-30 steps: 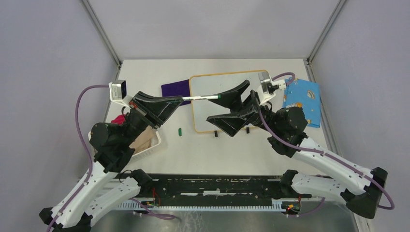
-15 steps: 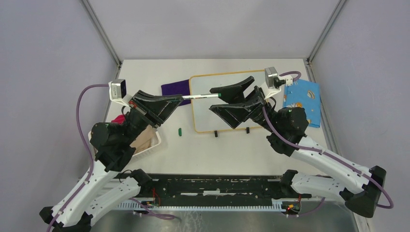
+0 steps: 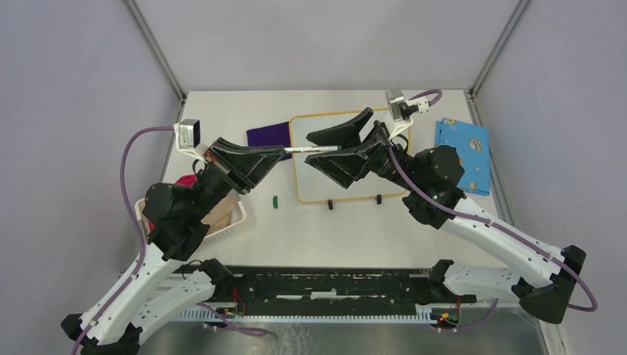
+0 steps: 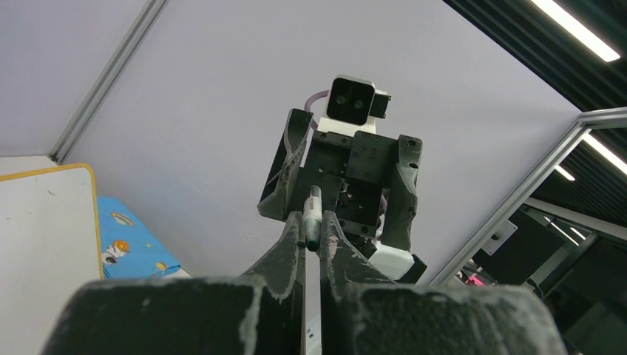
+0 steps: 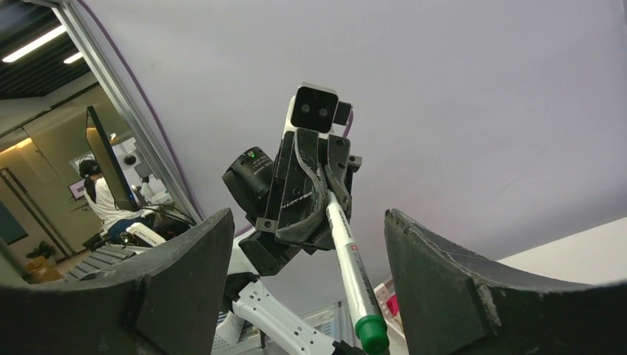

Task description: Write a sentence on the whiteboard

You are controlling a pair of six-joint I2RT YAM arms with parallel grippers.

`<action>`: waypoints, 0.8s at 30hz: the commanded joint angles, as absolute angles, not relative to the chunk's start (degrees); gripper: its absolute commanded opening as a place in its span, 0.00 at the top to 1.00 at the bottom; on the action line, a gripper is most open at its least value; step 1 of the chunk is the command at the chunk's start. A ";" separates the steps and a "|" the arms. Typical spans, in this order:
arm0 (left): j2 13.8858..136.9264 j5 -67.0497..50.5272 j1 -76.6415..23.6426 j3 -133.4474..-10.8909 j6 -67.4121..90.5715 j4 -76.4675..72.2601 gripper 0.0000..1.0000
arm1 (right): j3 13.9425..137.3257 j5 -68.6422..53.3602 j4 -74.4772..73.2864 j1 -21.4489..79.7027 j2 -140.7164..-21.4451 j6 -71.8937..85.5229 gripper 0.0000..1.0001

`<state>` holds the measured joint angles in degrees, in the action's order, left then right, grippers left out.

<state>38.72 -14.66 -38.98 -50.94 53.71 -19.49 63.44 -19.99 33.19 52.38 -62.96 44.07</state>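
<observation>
The whiteboard (image 3: pixel 316 181) lies at the table's middle back, and its corner (image 4: pixel 44 222) also appears in the left wrist view. The sentence is out of view: the parts of the board that show are blank. My left gripper (image 3: pixel 285 151) is shut on the writing end of a white marker (image 3: pixel 310 149) with a green end (image 5: pixel 372 334), held level above the board. My right gripper (image 3: pixel 310 149) faces it, open, its fingers either side of the marker's green end without touching it. In the wrist views the marker (image 4: pixel 312 214) sits between the closed left fingers and runs down between the wide right fingers (image 5: pixel 185 281).
A purple cloth (image 3: pixel 268 135) lies left of the board and a blue patterned cloth (image 3: pixel 466 151) to its right. A small green cap (image 3: pixel 274 200) rests on the table near the board's front left. A white basket (image 3: pixel 235 216) stands under the left arm.
My right gripper has swung left and forward until its fingers flank the marker's green end, and they have narrowed a little. The left gripper has kept its hold, shifting only slightly.
</observation>
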 commanded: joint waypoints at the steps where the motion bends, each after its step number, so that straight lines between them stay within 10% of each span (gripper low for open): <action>1: 38.49 -14.41 -38.94 -52.27 52.30 -19.09 0.98 | 66.24 -20.68 31.12 52.31 -62.80 43.66 0.23; 24: 38.82 -11.32 -38.94 -54.14 47.37 -13.45 0.98 | 67.38 -17.41 24.24 52.19 -62.07 46.49 0.46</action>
<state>38.63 -12.34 -38.98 -51.92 51.05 -12.84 64.82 -17.04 21.67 52.34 -62.96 45.39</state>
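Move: The marker, still gripped in the left fingers, reaches across between the right hand's open fingers, its middle about 2 cm to the right hand's left, 1 cm ahead and roughly level. From the right hand, the whiteboard lies some 29 cm ahead, 11 cm right, and the green cap about 11 cm ahead, 15 cm left, both roughly 48 cm below. The marker's middle is about 6 cm right of the left hand, level fore and aft. Right hand sinks about 3 cm and forward, fingers partly closing around the marker the left hand lowers. ##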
